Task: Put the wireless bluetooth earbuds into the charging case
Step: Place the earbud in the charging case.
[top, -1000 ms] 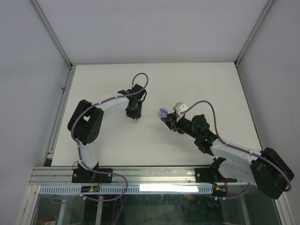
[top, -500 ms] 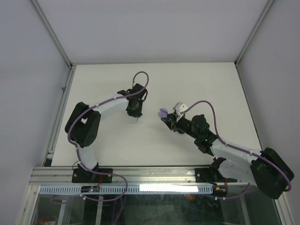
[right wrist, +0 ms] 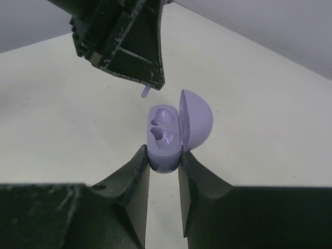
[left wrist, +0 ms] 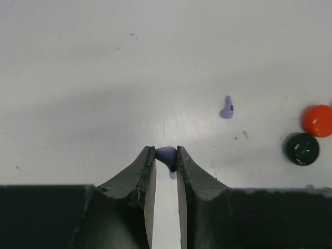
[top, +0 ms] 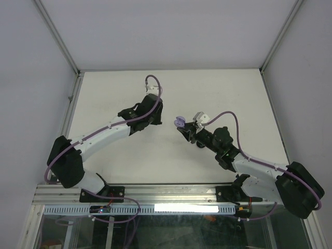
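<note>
A pale purple earbud [left wrist: 167, 155] is pinched between the tips of my left gripper [left wrist: 166, 151], which is shut on it. In the right wrist view its stem [right wrist: 147, 92] pokes out below the left fingers [right wrist: 129, 46], just up and left of the charging case [right wrist: 165, 139]. My right gripper [right wrist: 164, 155] is shut on the case's base. The case's lid [right wrist: 197, 120] stands open and both sockets look empty. From above, the left gripper [top: 156, 121] is close to the left of the case [top: 179, 123]. A second purple earbud [left wrist: 226, 108] lies on the table.
A red round disc [left wrist: 317, 120] and a dark round disc [left wrist: 301, 149] lie on the white table [top: 124, 83] to the right in the left wrist view. Walls and metal rails [top: 70, 104] border the table.
The left gripper has closed on the purple earbud. The left arm has stretched out, carrying it right towards the case. The right arm has barely moved.
</note>
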You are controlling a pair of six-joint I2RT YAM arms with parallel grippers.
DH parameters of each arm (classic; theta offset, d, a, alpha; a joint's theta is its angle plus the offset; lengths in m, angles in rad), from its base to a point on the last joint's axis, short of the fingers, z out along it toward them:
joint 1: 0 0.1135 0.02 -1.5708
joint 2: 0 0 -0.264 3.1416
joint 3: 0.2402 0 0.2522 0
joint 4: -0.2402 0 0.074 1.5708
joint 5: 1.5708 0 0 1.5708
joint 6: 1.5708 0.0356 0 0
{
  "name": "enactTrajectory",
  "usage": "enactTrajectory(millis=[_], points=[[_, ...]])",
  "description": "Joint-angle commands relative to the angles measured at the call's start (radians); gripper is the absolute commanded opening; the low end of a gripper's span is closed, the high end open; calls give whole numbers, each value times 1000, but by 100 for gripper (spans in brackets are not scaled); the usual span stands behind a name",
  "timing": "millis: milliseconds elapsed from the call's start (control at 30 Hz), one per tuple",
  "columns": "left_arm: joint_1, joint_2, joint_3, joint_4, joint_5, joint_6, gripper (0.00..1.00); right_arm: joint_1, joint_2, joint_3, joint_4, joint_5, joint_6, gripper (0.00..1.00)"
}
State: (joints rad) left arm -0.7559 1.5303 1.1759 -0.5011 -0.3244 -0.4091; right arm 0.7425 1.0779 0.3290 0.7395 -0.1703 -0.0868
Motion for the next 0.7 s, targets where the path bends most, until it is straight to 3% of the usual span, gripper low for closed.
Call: enactTrajectory(millis=[0, 333, 667], points=[[-62, -184, -58, 193, -121, -3, 8, 8, 12, 4, 137, 30, 21, 0], [-221, -407, -266, 591, -133, 104, 7, 33, 21, -1, 233, 51, 26, 0], [-299, -384, -334, 804, -81, 233, 8, 38, 8, -6, 282, 20, 49, 0]])
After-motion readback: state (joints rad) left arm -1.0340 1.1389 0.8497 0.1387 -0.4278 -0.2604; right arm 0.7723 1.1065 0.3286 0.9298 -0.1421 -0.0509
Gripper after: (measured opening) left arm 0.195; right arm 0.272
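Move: The lilac charging case, held open at the right fingertips (its middle about 1 cm ahead and 1 cm left of that hand), is some 11 cm right of the left hand, 5 cm back and 4 cm higher. From the left hand the other lilac earbud lies about 11 cm right, 1 cm ahead and 13 cm below; the black case 21 cm right, 7 cm back, and the red case 26 cm right, 3 cm back, both 12 cm below. Lift the left gripper about 12 cm with the earbud still pinched, drawing it back and to the right towards the open case, most of the rise coming first. Swing its fingers up some 40 degrees until they point nearly level, forward and right. Meanwhile raise the right hand about 4 cm, tilting slightly and keeping its grip on the case. ##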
